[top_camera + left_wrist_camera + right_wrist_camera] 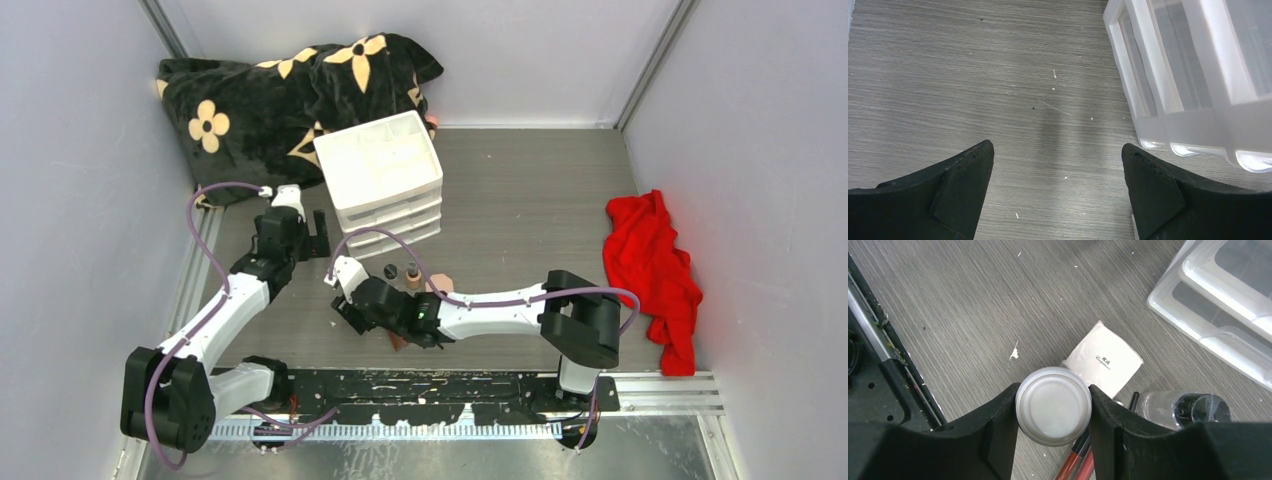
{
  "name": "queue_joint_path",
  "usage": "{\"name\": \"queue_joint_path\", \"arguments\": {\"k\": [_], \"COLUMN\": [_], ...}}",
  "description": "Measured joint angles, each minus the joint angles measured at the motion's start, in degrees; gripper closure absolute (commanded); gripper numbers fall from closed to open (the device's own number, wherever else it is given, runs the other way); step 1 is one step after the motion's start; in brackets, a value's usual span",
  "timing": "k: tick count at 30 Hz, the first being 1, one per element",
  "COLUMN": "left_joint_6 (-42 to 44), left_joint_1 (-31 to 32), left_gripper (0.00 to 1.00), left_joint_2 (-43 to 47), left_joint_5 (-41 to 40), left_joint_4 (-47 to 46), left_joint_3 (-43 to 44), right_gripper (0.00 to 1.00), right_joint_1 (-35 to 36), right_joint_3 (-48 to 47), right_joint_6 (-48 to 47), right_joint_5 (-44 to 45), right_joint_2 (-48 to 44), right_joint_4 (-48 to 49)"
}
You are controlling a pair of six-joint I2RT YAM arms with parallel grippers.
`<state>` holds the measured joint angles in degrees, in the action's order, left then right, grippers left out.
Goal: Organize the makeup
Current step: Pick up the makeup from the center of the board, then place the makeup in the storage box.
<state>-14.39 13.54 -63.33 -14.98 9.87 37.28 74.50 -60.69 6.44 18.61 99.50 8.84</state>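
Note:
In the right wrist view, both fingers of my right gripper (1053, 392) press on the sides of a white bottle (1053, 407), seen from above as a round cap. A white square box (1104, 359) lies just beyond it. Red tubes (1075, 464) lie under the bottle. A clear dark-capped bottle (1175, 409) and a thin black pencil (1133, 399) are to the right. From above, a tan bottle (412, 277) and a pink compact (441, 287) sit near the right gripper (352, 312). My left gripper (1058, 165) is open over bare table beside the drawer unit.
The white plastic drawer unit (385, 180) stands mid-table, close to the left gripper's right finger (1153, 190). A black flowered cushion (280, 100) fills the back left corner. A red cloth (650, 270) lies at the right. A black rail (878, 350) runs along the near edge.

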Motion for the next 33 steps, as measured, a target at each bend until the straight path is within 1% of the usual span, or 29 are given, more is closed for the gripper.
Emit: {"name": "queue_joint_path", "arguments": {"k": [5,11,16,19,23,27,31,33], "left_joint_6": [0.02,0.00,0.00,-0.02,-0.04,-0.11,-0.13,-0.15], "left_joint_1": [0.00,0.00,0.00,0.00,0.00,0.00,0.00,0.00], "left_gripper": [0.02,0.02,0.02,0.02,0.02,0.02,0.02,0.02], "left_joint_2": [-0.26,-0.26,-0.26,-0.26,-0.26,-0.24,0.22,0.61], "left_joint_5": [-0.02,-0.04,-0.04,-0.04,-0.02,0.00,0.02,0.02], "left_joint_4": [-0.04,-0.07,-0.11,-0.17,-0.17,-0.22,-0.70,-1.07], "left_joint_3": [0.00,0.00,0.00,0.00,0.00,-0.02,-0.37,-0.76], "right_gripper": [0.99,0.99,0.99,0.99,0.99,0.99,0.99,0.99], "right_joint_1": [0.00,0.00,-0.20,-2.21,-9.35,-16.41,-20.79,-21.81], "right_joint_3": [-3.32,-8.72,-16.22,-21.16,-29.00,-38.29,-44.92,-46.86], "right_joint_6": [-0.24,-0.63,-2.75,-4.79,-7.65,-10.29,-12.20,-12.68], "right_joint_5": [-2.86,-4.79,-1.09,1.60,3.72,5.33,5.68,5.49], "right_joint_2": [-1.20,-8.11,-13.77,-15.04,-13.44,-7.96,-1.86,0.72], "right_joint_4": [-8.46,-19.17,-21.46,-21.16,-20.26,-18.95,-17.81,-17.20]}}
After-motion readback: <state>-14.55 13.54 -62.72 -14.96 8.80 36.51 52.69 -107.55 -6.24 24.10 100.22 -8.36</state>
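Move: My right hand already grips the white bottle, still on the board. The open top of the white drawer box lies about 23 cm ahead, 6 cm to the right and 9 cm above. The cream packet is some 5 cm straight ahead. The black-capped jar is 7 cm ahead and 7 cm right, and the nail bottle 8 cm ahead and 11 cm right; all three are about 8 cm lower. From my left hand the box top is about 8 cm ahead, 19 cm right and 9 cm up. I keep the white bottle pinched in my right hand, draw back a couple of centimetres, then lift it steeply. Still rising, I sweep forward and somewhat right until I'm high over the drawer box, roughly 30 cm up and 20 cm forward. On the way I swing the fingers clockwise about 25 degrees and tip them up until they point nearly level. ##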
